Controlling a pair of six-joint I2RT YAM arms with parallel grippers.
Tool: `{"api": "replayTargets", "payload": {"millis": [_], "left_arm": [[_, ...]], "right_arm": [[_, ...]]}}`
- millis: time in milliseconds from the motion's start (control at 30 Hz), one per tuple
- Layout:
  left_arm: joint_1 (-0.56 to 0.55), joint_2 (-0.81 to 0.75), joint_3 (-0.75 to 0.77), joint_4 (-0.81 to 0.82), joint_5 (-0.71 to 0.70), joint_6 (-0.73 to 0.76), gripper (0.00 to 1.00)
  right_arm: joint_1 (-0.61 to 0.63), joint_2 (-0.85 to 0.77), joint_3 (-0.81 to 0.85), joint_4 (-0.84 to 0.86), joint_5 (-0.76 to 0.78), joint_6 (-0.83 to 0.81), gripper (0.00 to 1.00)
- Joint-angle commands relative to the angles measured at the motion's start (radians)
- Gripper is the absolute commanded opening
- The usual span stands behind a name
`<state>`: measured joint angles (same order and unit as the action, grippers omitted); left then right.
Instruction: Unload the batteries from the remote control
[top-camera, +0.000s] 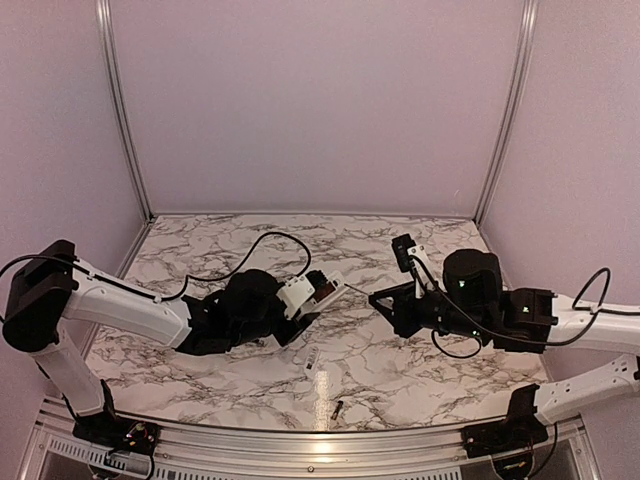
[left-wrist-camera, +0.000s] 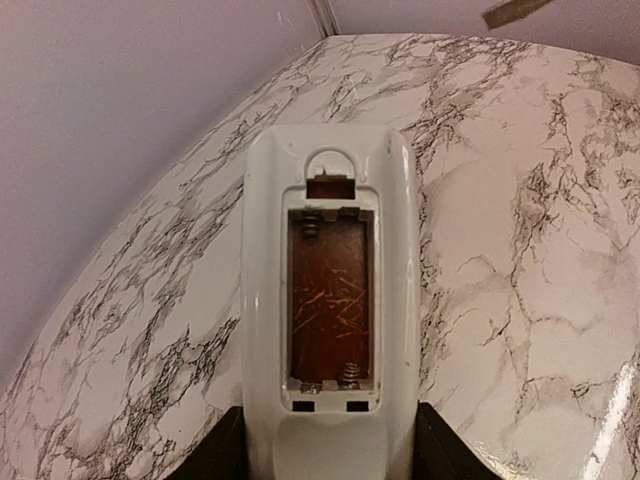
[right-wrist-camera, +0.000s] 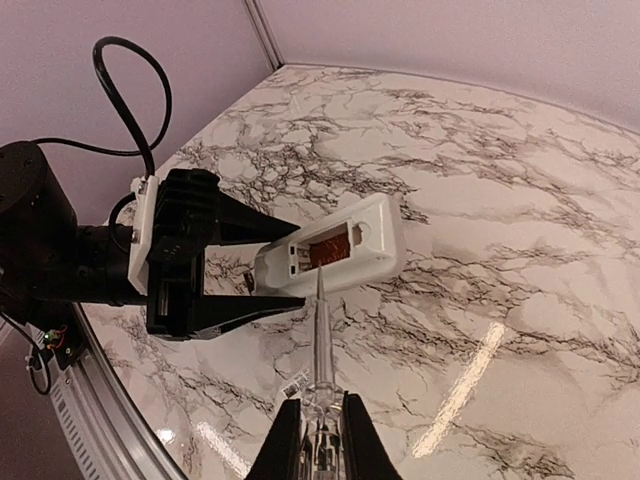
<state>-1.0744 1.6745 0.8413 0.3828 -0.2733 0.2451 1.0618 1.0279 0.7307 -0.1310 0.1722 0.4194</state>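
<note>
My left gripper (top-camera: 312, 295) is shut on the remote control (top-camera: 325, 288), a slim white bar held above the table. Its dark-reddish recess (left-wrist-camera: 330, 300) faces up and holds only springs, no batteries. The black fingers (left-wrist-camera: 225, 450) clamp its near end. My right gripper (top-camera: 380, 302) is shut on a thin grey rod (right-wrist-camera: 320, 330) with a clear handle. The rod's tip is still clear of the remote's recess (right-wrist-camera: 330, 250). One tiny dark cylinder, a battery (top-camera: 337, 409), lies near the table's front edge.
A small white piece with dark print (top-camera: 312, 362) lies on the marble table (top-camera: 400, 360) in front of the left gripper; it also shows in the right wrist view (right-wrist-camera: 295, 383). Lilac walls enclose the table. A black cable (top-camera: 270, 245) loops behind the left arm.
</note>
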Motion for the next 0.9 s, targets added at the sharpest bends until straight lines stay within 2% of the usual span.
{"api": "replayTargets", "payload": {"millis": [0, 133, 233, 333, 567, 867], "left_arm": [[0.018, 0.019, 0.052, -0.08, -0.113, -0.14, 0.0], [0.019, 0.001, 0.057, -0.158, -0.234, -0.27, 0.0], [0.02, -0.03, 0.052, -0.279, -0.369, -0.386, 0.0], [0.025, -0.082, 0.028, -0.364, -0.424, -0.501, 0.0], [0.067, -0.166, -0.041, -0.547, -0.44, -0.71, 0.0], [0.168, -0.246, -0.187, -0.573, -0.298, -0.852, 0.0]], "right_arm": [[-0.005, -0.057, -0.032, -0.007, 0.121, 0.022, 0.0], [-0.005, -0.05, -0.06, 0.005, 0.23, 0.044, 0.0], [-0.004, -0.041, -0.094, 0.039, 0.295, 0.057, 0.0], [-0.005, -0.024, -0.126, 0.087, 0.349, 0.056, 0.0], [-0.005, 0.044, -0.175, 0.205, 0.427, 0.039, 0.0], [-0.005, 0.171, -0.251, 0.409, 0.443, 0.007, 0.0]]}}
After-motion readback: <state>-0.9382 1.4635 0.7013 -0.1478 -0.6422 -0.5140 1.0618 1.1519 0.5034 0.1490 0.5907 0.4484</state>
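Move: The open table for the left gripper's remote is some 20 cm to its left, about 2 cm farther out and 13 cm below. At that level, one battery is about 13 cm left and 2 cm back, the battery cover 7 cm back and 2 cm right, the other battery 21 cm back and 9 cm right. From the right gripper, clear table for its pointed tool is 5 cm ahead, 5 cm right and 22 cm below. Carry the emptied remote left about 18 cm with the left gripper, easing forward first and sinking near the end, past above the nearer battery, while turning some 50 degrees counter-clockwise; keep it pinched. Meanwhile bring the right gripper, still holding the pointed tool, down about 7 cm, rightward and forward, away from the remote, turning clockwise. ##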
